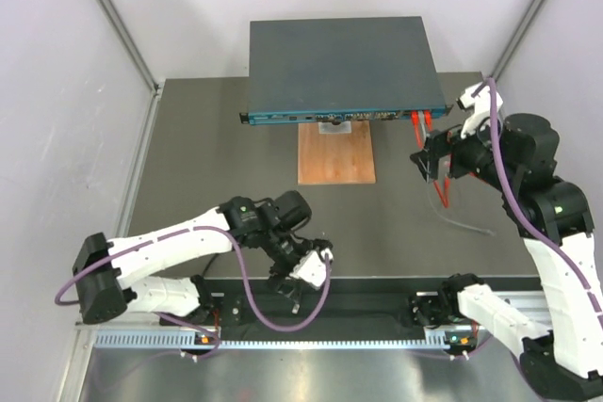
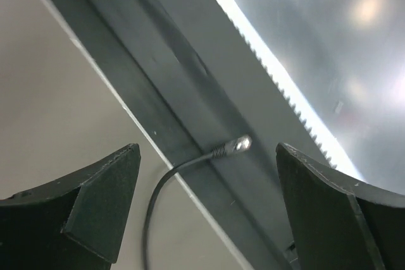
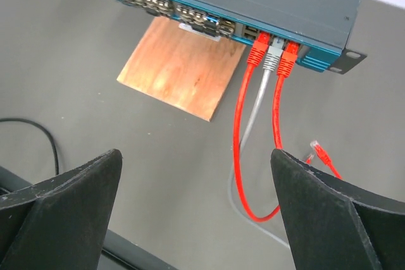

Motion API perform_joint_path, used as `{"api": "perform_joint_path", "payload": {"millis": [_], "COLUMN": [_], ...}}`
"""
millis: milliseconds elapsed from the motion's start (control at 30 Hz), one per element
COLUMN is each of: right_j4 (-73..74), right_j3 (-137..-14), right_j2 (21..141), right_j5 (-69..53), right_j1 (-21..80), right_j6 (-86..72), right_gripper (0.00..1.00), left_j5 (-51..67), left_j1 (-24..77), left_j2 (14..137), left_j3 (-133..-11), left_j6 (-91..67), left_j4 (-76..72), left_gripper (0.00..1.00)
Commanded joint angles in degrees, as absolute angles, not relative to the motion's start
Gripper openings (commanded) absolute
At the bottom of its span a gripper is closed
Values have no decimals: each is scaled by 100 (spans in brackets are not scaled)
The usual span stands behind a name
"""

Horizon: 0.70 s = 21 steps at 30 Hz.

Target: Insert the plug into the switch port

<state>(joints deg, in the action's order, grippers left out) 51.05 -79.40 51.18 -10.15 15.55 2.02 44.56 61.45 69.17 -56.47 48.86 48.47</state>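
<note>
The switch (image 1: 344, 63) lies at the back of the table, its teal front face (image 3: 190, 11) toward me. Three plugs sit in ports at its right end: a red plug (image 3: 256, 50), a grey plug (image 3: 272, 60) and another red plug (image 3: 286, 60). A loose red plug (image 3: 323, 152) lies on the table. My right gripper (image 3: 196, 213) hangs open in front of these cables, holding nothing. My left gripper (image 2: 209, 203) is open above the table's near edge, where a black cable's silvery plug (image 2: 239, 145) rests on the dark rail between the fingers' lines, untouched.
A brown wooden board (image 1: 336, 152) lies in front of the switch's middle. Red cable loops (image 1: 440, 190) and a grey cable (image 1: 468, 226) trail over the table at the right. A toothed metal strip (image 1: 283, 338) runs along the near edge.
</note>
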Motion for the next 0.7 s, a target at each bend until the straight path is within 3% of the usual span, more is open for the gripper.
{"api": "perform_joint_path", "payload": {"millis": [0,367,667], "right_j4": [5115,5282,5361], "right_j3": [-7998,-7840,-7840], "right_j2": [5001,4808,4790], "right_j5": [-1256,-1942,-2021], "right_j1": [1459,624,413], "right_j6": [325,-184,-255], "right_gripper": [100,100,100], "left_j5": [4228,3569,2629], "left_j1": [6266,6741,7031], "left_j2": [7188,8594,9571], "left_j3": [-5380,-5071,-5449], "left_j6": [7052,9261,10063], "left_j4": [5352,5212,5467], "left_gripper": [92,80,59]}}
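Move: The loose plug of the black cable lies almost straight below the left hand, about 16 cm down, 2 cm farther back and 3 cm to the left. The mat's white front edge crosses some 5 cm ahead of that hand, and the toothed rail runs roughly 9 cm behind it, both far below. From the right hand, the black plug lies about 28 cm to the left, 22 cm back and 36 cm below. The left hand drops steeply onto the black cable's loose end, going down about 15 cm with a slight drift left, fast at first and then easing off, while the wrist swings some 40 degrees clockwise and the fingers tip to point more steeply down. As it nears the plug, the wide-open fingers draw in to a bit over half open on either side of the cable by its boot, with a gap still showing at both pads, while the empty right hand, fully open, drifts about 2 cm to the right. ##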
